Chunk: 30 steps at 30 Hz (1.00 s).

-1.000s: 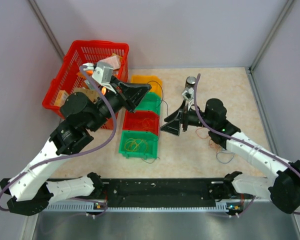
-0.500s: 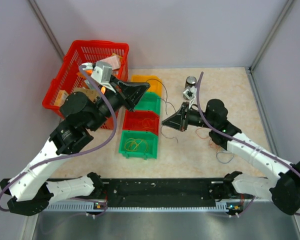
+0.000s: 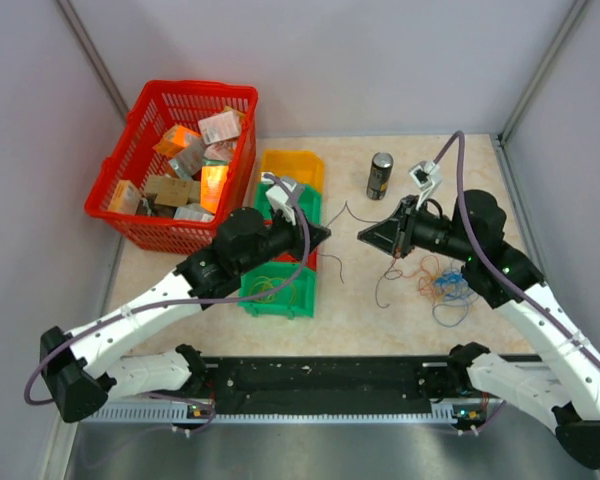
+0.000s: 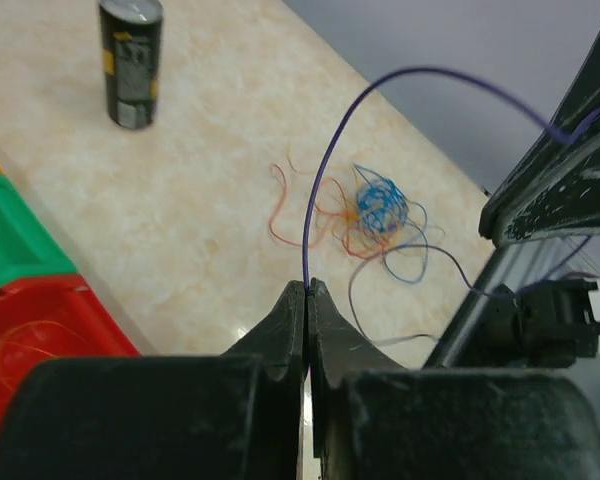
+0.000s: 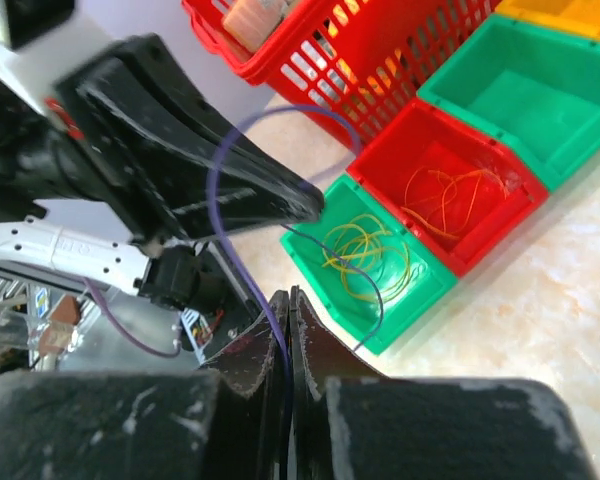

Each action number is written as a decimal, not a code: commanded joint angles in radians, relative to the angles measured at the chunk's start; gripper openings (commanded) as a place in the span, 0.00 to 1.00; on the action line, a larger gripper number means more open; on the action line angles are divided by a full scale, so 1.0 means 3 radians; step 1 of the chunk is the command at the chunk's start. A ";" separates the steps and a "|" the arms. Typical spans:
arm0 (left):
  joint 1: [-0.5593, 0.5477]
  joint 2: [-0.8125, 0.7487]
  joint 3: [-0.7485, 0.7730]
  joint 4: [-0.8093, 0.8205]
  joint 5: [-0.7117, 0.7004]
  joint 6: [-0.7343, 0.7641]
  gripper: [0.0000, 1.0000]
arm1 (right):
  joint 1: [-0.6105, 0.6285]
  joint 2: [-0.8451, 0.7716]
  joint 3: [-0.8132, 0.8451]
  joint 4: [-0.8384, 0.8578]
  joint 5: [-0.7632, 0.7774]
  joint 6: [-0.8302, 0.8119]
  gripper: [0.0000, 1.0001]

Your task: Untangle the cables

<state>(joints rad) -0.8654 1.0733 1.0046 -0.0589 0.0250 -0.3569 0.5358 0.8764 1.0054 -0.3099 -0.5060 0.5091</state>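
Note:
A thin purple cable (image 3: 344, 208) arcs between my two grippers above the table. My left gripper (image 4: 308, 289) is shut on one end of it, and the cable (image 4: 332, 160) curves up from its tips. My right gripper (image 5: 288, 296) is shut on the same purple cable (image 5: 214, 190), with the jaws pressed together. From above, the left gripper (image 3: 326, 237) and right gripper (image 3: 361, 235) point at each other, a short gap apart. The rest of the cables (image 3: 444, 281), an orange and blue tangle (image 4: 378, 207), lie on the table under the right arm.
A dark can (image 3: 380, 176) stands behind the grippers. A row of small bins runs under the left arm: yellow (image 3: 298, 162), green (image 5: 540, 90), red (image 5: 460, 195) with orange wires, and near green (image 3: 280, 296) with yellow wires. A red basket (image 3: 150, 125) of boxes sits back left.
My left arm swung from above the basket down and right over the bins. My right gripper was open and has shut on the purple cable, drawing back to the right.

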 commanded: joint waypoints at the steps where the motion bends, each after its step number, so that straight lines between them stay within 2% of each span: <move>1: -0.0009 0.0078 -0.0204 0.0917 0.0693 -0.0344 0.01 | -0.0032 -0.0033 0.0212 -0.0307 -0.0011 0.0026 0.00; 4: -0.0066 0.0170 -0.0250 0.1076 0.0852 -0.0355 0.07 | -0.0032 -0.0032 0.0274 -0.0332 0.0004 0.0047 0.00; 6: -0.0091 0.0170 -0.0275 0.1086 0.0858 -0.0283 0.19 | -0.0032 -0.0027 0.0310 -0.0363 0.0005 0.0067 0.00; 10: -0.0091 0.0028 -0.0495 0.1188 0.0715 -0.0135 0.56 | -0.0027 -0.0038 0.0386 -0.0429 -0.0001 0.0103 0.00; 12: -0.0091 -0.0054 -0.0582 0.1224 0.0623 -0.0084 0.65 | -0.0032 -0.0038 0.0432 -0.0450 -0.0031 0.0128 0.00; 13: -0.0091 -0.0070 -0.0608 0.1224 0.0597 -0.0058 0.79 | -0.0027 -0.0038 0.0458 -0.0470 -0.0041 0.0154 0.00; 14: -0.0091 -0.0075 -0.0623 0.1229 0.0577 -0.0033 0.98 | -0.0032 -0.0033 0.0483 -0.0485 -0.0047 0.0164 0.00; 17: -0.0112 -0.0060 -0.0578 0.1148 0.0469 0.0115 0.98 | -0.0032 -0.0002 0.0560 -0.0526 -0.0108 0.0215 0.00; 20: -0.0219 -0.0055 -0.0486 0.1005 0.0163 0.0401 0.99 | -0.0032 0.0034 0.0601 -0.0531 -0.0159 0.0231 0.00; 25: -0.0520 0.0006 -0.0307 0.0908 0.0183 0.1137 0.98 | -0.0032 0.0065 0.0652 -0.0542 -0.0205 0.0246 0.00; 27: -0.0735 0.0108 -0.0123 0.0775 -0.0046 0.1418 0.98 | -0.0032 0.0065 0.0673 -0.0547 -0.0195 0.0261 0.00; 28: -0.0847 0.0155 -0.0036 0.0693 -0.0331 0.1425 0.98 | -0.0032 0.0075 0.0678 -0.0547 -0.0190 0.0272 0.00; 30: -0.1001 0.0216 0.0006 0.0728 -0.0557 0.1333 0.99 | -0.0032 0.0085 0.0693 -0.0547 -0.0154 0.0297 0.00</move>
<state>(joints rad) -1.0847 1.1072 0.9241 0.1558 0.0277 -0.0517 0.5335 0.8993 1.1488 -0.4828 -0.5484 0.5781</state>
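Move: Both hands already pinch the purple cable; the stretch in the right fingers lies about 6 cm right and 3 cm back of the left hand, roughly level, and right at the right hand's own point. From the left hand, the red crate is some 8 cm ahead, 10 cm left and 27 cm down; the orange-and-blue tangle is about 30 cm right, 2 cm back and 28 cm down. Left hand lets go of the purple cable, opening wide, edging 5 cm right and back; right keeps its pinch. ##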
